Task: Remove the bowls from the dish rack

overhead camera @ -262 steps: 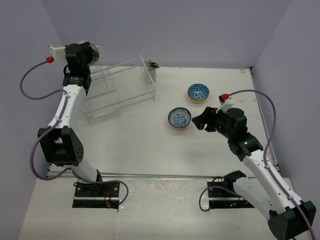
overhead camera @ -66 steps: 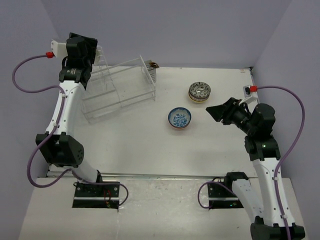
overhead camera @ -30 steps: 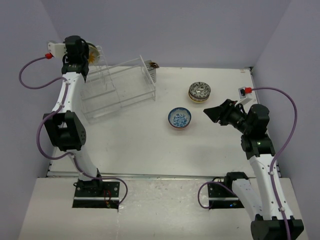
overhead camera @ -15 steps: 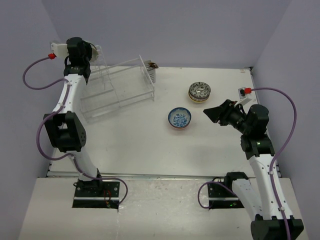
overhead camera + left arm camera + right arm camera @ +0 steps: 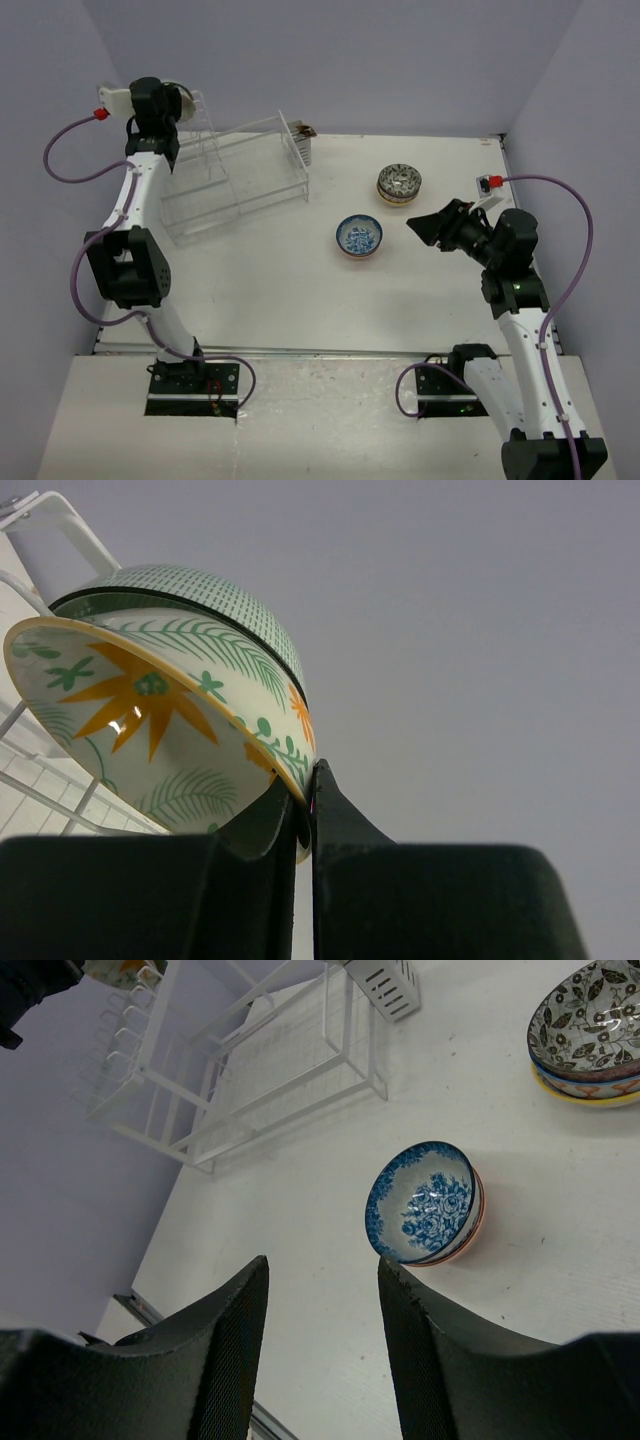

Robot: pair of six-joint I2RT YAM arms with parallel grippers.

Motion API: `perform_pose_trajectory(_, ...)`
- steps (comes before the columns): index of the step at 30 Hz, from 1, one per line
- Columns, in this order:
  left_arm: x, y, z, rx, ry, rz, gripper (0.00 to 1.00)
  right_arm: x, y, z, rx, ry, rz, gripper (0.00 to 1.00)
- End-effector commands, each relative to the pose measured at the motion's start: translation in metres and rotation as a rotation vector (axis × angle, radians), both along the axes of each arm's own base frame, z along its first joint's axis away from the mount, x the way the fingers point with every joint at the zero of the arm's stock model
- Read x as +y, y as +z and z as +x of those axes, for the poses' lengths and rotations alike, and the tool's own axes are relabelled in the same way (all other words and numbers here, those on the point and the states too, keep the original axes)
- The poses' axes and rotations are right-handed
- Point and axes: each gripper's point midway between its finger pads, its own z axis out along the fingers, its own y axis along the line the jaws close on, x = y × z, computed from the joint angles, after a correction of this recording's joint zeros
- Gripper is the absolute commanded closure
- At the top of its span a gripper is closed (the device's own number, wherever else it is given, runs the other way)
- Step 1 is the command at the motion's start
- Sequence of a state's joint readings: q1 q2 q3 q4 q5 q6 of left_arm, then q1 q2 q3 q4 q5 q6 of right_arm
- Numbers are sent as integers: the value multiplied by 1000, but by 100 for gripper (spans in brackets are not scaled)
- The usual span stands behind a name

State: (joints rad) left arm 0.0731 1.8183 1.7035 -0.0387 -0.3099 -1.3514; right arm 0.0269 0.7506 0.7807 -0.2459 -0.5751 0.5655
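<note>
My left gripper [image 5: 308, 780] is shut on the rim of a cream bowl with an orange flower and green leaves [image 5: 150, 710]. A green-dotted bowl [image 5: 200, 590] sits right behind it. Both are high on the tall tier of the clear dish rack [image 5: 235, 180], where the left gripper [image 5: 172, 100] reaches from the far left. A blue floral bowl [image 5: 359, 237] rests nested on an orange-rimmed one on the table. A black-and-white patterned bowl [image 5: 399, 184] tops a second stack. My right gripper [image 5: 323, 1262] hovers open and empty, near the blue floral bowl [image 5: 425, 1203].
A small white slotted holder [image 5: 385, 985] hangs on the rack's right end. The rack's lower flat tier [image 5: 280, 1070] holds nothing. Purple walls close in at the back and both sides. The table's front edge runs along a metal rail [image 5: 320, 352].
The left gripper has closed onto the flower bowl's rim at the top of the rack. The right arm has risen a little, and the black-and-white bowl has been added to the second stack.
</note>
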Motion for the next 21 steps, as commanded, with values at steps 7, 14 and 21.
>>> perform_pose_trajectory(7, 1, 121, -41, -302, -1, 31, 100, 2, 10, 2, -48, 16, 5, 51)
perform_pose_trajectory(14, -3, 110, -39, -281, -22, 11, 100, 2, 11, 1, -51, 17, 6, 51)
perform_pose_trajectory(21, -13, 116, -45, -297, -75, 3, 100, 3, 10, 2, -47, 21, 5, 51)
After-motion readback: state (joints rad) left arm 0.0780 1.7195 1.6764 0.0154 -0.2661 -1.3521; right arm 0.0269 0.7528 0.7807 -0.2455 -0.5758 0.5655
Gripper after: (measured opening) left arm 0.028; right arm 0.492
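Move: I already pinch the flower bowl's rim in my left hand. Its middle hangs about 5 cm below the fingers, and the green bowl is roughly 5 cm farther out and 7 cm below my hand, still in the rack. The blue-and-white bowl stack lies some 45 cm right, 23 cm back and 31 cm below that hand. From my right hand, the flower bowl is around 57 cm left and 32 cm ahead, near its height. I lift the flower bowl up and away from the green bowl behind it with my left hand, climbing between 6 and 7 cm while drawing back about 2.5 cm, then ease down roughly 1 cm at the end. My fingertips tip upward by some 8 degrees, and the shut fingers keep their pinch on the rim. ##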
